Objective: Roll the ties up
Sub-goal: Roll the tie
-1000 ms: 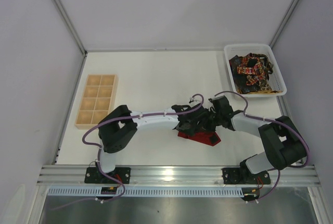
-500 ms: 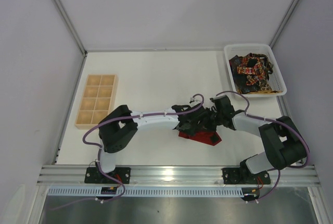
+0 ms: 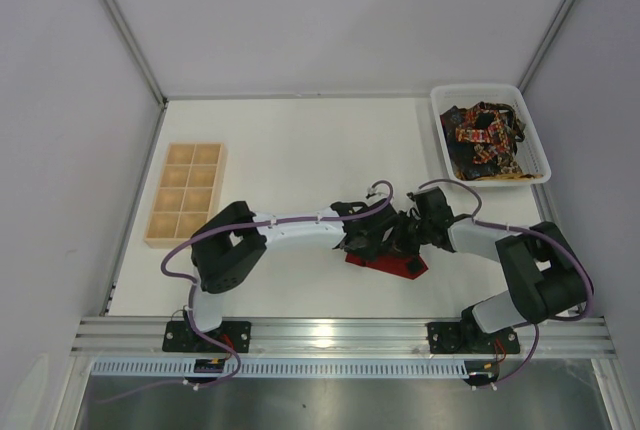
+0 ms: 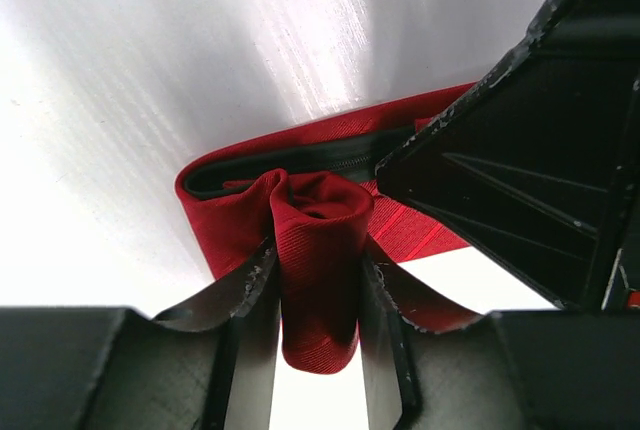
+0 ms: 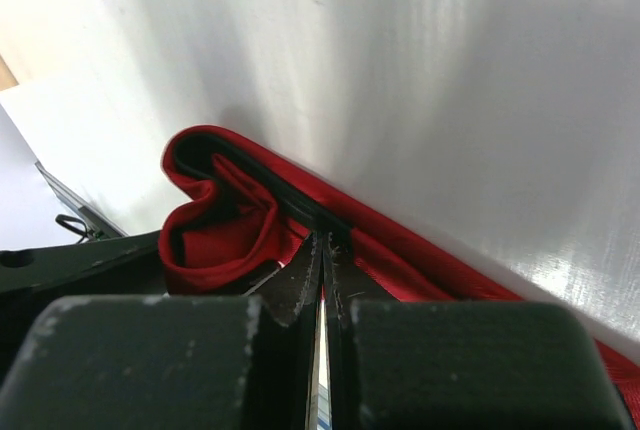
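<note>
A plain red tie [image 3: 388, 263] lies on the white table in front of the arms, with both grippers over it. In the left wrist view, part of it is wound into a small upright roll [image 4: 318, 240]. My left gripper [image 4: 318, 260] is partly open around that roll, one finger on each side. The flat part [image 4: 425, 238] runs off to the right under the other arm. My right gripper [image 5: 322, 242] is shut, its tips pressed against the dark inner edge of the red tie [image 5: 215, 240] beside the roll. I cannot tell whether fabric is pinched between them.
A white basket [image 3: 437, 140] at the back right holds several dark patterned ties [image 3: 485, 138]. A wooden tray [image 3: 188, 193] with several compartments sits at the left. White walls close in the table on three sides.
The right wrist has shifted slightly right and toward the near edge. The red tie has slid slightly right under the grippers. The left arm has barely moved.
</note>
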### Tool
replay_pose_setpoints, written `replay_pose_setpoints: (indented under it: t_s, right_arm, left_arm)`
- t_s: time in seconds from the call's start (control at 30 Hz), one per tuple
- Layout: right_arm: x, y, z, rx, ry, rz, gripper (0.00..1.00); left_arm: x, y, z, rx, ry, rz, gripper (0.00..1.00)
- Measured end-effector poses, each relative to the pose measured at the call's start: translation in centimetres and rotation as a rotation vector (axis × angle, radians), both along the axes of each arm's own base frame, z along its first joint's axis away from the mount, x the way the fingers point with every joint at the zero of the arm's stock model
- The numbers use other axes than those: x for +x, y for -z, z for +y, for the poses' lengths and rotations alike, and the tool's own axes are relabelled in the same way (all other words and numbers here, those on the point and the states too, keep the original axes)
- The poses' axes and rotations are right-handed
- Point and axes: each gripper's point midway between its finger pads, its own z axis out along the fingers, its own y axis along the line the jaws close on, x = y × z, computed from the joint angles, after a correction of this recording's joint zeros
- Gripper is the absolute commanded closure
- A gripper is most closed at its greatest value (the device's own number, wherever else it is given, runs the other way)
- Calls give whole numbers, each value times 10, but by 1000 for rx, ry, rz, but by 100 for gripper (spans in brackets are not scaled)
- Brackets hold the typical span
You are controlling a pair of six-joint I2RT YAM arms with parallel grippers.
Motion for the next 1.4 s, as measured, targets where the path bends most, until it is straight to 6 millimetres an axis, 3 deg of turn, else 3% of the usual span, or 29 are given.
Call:
replay_pose_setpoints:
  t_s: [0.77, 1.07, 1.4]
  right_arm:
    - [-1, 2, -3, 7, 0, 9, 98]
    - [18, -16, -20, -5, 27, -19, 96]
    - [26, -41, -9, 105, -59, -27, 94]
  left_arm:
    - [-4, 2, -8, -35, 23, 21, 42]
    - [-5, 1, -12, -70, 31, 19, 33]
    - [-6, -1, -15, -102, 37, 17, 25]
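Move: The standing rolled end of the red tie is already between my left hand's fingers, right at the pads. From my right hand, whose shut tips rest on the tie, that roll lies about 4 cm left and 1 cm back, roughly level. The flat strip's dark patch is some 9 cm right of my left hand, 3 cm back and 2 cm lower. I spread my left fingers around the tie's roll from about a third open to three quarters, easing that hand some 1.5 cm right with a small roll of the wrist. My right hand first keeps its closed tips down on the tie beside the roll, then comes free, going right and forward and rising about 4 cm, up and away from the strip. ##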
